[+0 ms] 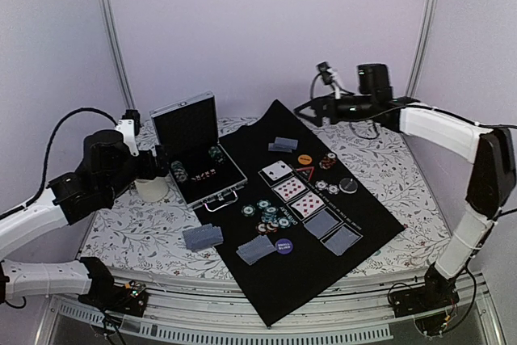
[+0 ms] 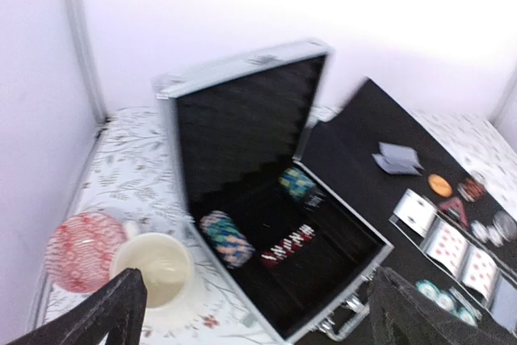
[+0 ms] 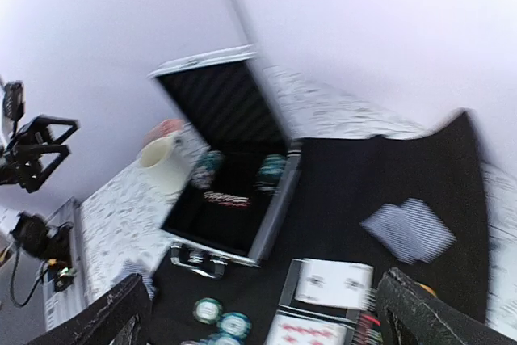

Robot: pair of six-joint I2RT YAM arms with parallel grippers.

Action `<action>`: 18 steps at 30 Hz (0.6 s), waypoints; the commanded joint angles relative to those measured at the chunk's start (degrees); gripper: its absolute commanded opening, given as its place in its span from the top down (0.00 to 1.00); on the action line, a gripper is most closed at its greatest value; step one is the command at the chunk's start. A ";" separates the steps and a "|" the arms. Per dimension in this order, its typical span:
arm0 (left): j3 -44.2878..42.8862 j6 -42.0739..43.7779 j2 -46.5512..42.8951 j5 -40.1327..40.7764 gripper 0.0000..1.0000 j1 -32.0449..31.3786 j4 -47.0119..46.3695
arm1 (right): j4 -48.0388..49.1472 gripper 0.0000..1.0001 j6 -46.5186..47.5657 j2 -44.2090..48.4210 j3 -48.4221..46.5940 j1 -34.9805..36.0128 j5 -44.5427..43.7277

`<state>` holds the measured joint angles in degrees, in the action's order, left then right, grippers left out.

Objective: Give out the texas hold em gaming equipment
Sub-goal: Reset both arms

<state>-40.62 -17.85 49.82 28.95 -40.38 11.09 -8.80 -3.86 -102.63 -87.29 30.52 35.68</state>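
Observation:
Three face-up cards (image 1: 291,190) and two grey-blue face-down cards (image 1: 333,232) lie in a row on the black mat (image 1: 271,300). Teal chips (image 1: 271,214) cluster left of them. A purple button (image 1: 284,246), an orange button (image 1: 304,159), a red-edged triangle (image 1: 305,173), red chips (image 1: 328,160) and a dark button (image 1: 348,186) lie around them. Card pairs (image 1: 283,145) (image 1: 256,249) rest on the mat and a card stack (image 1: 202,237) on the cloth. More chips (image 2: 226,236) (image 2: 287,246) sit in the case. My left gripper (image 1: 156,163) (image 2: 258,300) hovers open over the cup. My right gripper (image 1: 311,109) (image 3: 262,313) hangs open, high at the back.
The open silver case (image 1: 198,123) stands left of the mat with its lid upright. A cream cup (image 1: 151,189) sits beside it, and a red-patterned disc (image 2: 78,252) lies by the cup. The floral cloth (image 1: 129,236) covers the table up to its edges.

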 commanded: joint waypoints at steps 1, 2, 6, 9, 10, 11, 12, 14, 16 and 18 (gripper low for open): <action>6.26 -1.33 -3.16 8.84 0.02 11.37 -9.16 | 13.18 0.01 -3.37 14.70 18.49 -19.02 -0.26; 8.19 -1.82 -3.64 9.02 0.02 14.29 -11.85 | 16.17 0.01 -4.21 17.66 24.53 -23.16 -0.16; 16.87 -2.54 -2.46 11.19 0.02 22.30 -26.36 | 30.57 0.01 -2.20 27.40 43.13 -33.56 -6.73; 21.98 0.20 1.91 12.06 0.02 25.22 -37.01 | 41.24 0.01 0.97 30.72 54.50 -37.25 -13.71; 23.24 1.31 3.85 12.22 0.02 25.62 -40.17 | 45.72 0.01 1.05 30.93 58.03 -38.60 -14.81; 24.25 2.87 6.30 12.34 0.02 25.90 -43.99 | 52.73 0.01 0.85 30.70 61.41 -39.15 -15.96; 23.44 3.40 8.41 12.32 0.02 26.05 -44.76 | 57.80 0.01 0.88 30.03 64.63 -39.39 -17.09; 22.67 7.22 11.68 10.23 0.02 26.31 -48.76 | 65.51 0.01 1.40 27.83 69.21 -39.49 -19.20; 24.52 11.22 14.48 8.24 0.02 26.43 -56.93 | 72.12 0.01 1.02 24.64 72.08 -39.49 -21.05; 26.84 12.72 17.36 7.28 0.02 27.00 -62.85 | 79.25 0.01 0.11 20.15 74.06 -39.47 -21.26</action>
<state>-16.84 -11.97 63.24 38.52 -14.61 -32.88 48.27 -3.57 -76.75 -16.43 -8.88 18.79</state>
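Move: The cream cup stands about 7 cm ahead and 12 cm left of the left hand, 20 cm below it; the chip case lies some 13 cm ahead and 4 cm right, and the red patterned bowl about 17 cm ahead and 24 cm left. From the right hand, the round clear disc lies roughly 24 cm right, 1 cm ahead and 27 cm below; the red chip stack is 20 cm right and 11 cm ahead, the orange button 12 cm right and 13 cm ahead. The cream cup draws the left hand's path: empty and open, it swings about 16 cm left towards the cup, then sinks, turning counter-clockwise. Over the round clear disc the empty right hand sweeps fast some 35 cm right, well above it, then sinks and draws slightly back beyond the mat's right side, turning clockwise; both grippers stay wide open. ##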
